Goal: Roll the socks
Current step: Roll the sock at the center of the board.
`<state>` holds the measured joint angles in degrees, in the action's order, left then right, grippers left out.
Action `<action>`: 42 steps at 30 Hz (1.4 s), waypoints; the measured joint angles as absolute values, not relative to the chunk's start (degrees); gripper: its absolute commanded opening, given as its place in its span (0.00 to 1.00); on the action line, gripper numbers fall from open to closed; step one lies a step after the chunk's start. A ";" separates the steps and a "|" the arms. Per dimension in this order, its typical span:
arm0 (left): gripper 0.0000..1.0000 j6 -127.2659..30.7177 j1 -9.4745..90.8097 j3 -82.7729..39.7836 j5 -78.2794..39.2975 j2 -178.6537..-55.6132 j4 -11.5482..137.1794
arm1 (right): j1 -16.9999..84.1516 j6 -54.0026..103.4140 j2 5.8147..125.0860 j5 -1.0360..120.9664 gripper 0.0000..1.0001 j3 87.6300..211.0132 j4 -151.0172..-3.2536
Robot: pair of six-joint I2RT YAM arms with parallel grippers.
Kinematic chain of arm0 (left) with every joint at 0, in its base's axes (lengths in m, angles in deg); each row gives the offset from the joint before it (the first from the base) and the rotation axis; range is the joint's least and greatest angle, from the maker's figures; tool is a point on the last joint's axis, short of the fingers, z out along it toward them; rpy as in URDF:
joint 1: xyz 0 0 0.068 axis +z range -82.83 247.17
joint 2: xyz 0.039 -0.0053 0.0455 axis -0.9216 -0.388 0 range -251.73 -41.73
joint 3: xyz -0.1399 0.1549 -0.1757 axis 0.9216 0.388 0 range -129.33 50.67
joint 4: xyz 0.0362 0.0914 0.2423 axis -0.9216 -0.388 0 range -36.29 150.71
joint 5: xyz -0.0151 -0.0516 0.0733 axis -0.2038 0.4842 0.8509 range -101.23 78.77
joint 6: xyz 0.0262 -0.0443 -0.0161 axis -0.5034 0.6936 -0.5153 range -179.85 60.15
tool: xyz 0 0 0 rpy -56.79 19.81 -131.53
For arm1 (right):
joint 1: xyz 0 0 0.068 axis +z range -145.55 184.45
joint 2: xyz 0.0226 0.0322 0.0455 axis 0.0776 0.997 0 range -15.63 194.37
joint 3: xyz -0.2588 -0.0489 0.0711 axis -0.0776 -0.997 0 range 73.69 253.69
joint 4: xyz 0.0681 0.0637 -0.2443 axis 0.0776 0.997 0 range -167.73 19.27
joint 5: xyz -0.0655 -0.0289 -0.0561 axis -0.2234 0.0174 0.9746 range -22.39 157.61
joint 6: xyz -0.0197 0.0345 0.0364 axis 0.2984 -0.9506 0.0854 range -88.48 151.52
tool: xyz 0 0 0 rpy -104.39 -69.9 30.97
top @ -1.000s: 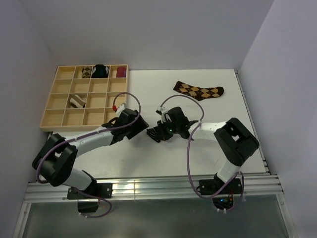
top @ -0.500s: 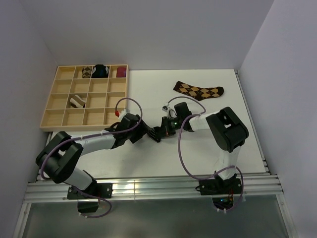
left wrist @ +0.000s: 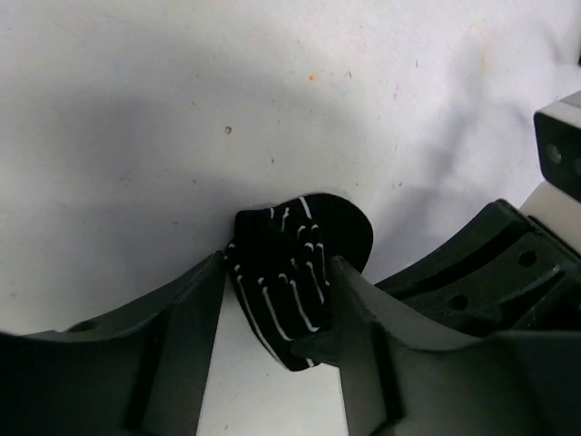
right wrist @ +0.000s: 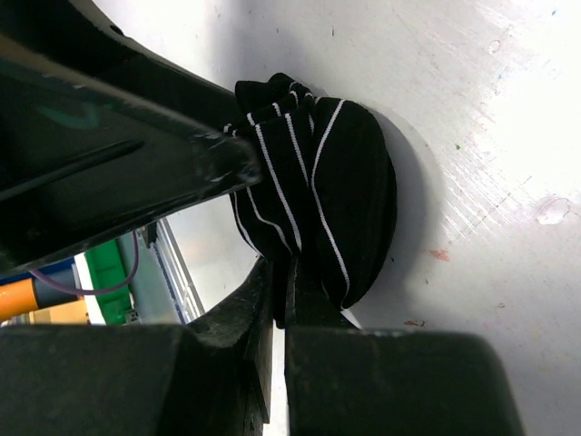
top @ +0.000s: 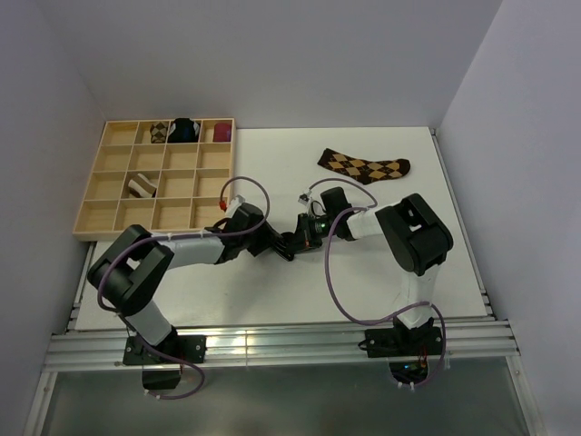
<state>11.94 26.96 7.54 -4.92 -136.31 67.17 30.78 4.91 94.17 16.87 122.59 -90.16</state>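
Observation:
A short black sock with thin white stripes, bunched into a roll, lies on the white table in the middle. My left gripper comes at it from the left, both fingers pressed against its sides. From the right, my right gripper is pinched shut on a fold of the same sock. In the top view the two grippers hide the sock. A brown-and-tan argyle sock lies flat at the far right. A rolled brown-and-cream striped sock sits in a tray compartment.
A wooden compartment tray stands at the far left. Its back row holds an argyle bundle, a black-and-blue bundle and a maroon bundle. Walls close in on the left, back and right.
My left gripper has slid right to meet the right gripper and narrowed its jaws onto the black sock. The right arm folded in early on; its gripper has kept its pinch.

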 measured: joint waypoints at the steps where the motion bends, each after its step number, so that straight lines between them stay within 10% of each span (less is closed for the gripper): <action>1: 0.47 11.98 26.96 7.06 -4.95 -136.84 66.93 | 30.78 4.91 94.17 16.87 0.00 122.59 -90.16; 12: 0.03 10.73 26.59 1.51 -4.88 -140.44 60.33 | 31.21 5.96 88.29 22.24 0.37 117.89 -92.74; 25: 0.03 1.05 26.37 -12.28 -2.30 -145.56 41.47 | 45.70 17.63 65.60 55.38 0.59 107.97 -94.81; 42: 0.03 -5.22 26.41 -19.32 -3.63 -149.30 33.66 | 65.94 32.43 75.66 86.72 0.60 110.99 -96.63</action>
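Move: The folded striped sock lies almost under my left fingertips, about 1 cm ahead, 1 cm to the right and 2 cm below. From my right hand, still pinching its near edge, its middle is some 2 cm ahead, 2 cm left and 1 cm below. From my left hand, the argyle sock lies roughly 19 cm ahead and 23 cm right; the wooden box's middle is about 15 cm ahead and 29 cm left. I sink my left hand about 1 cm and pinch the striped sock, then keep hold, rolling my left side up with some clockwise turn. My right hand lets go, lifts about 5.5 cm, swings back and left while turning its fingers from leftward to forward-left, and sinks open beside the near end. ##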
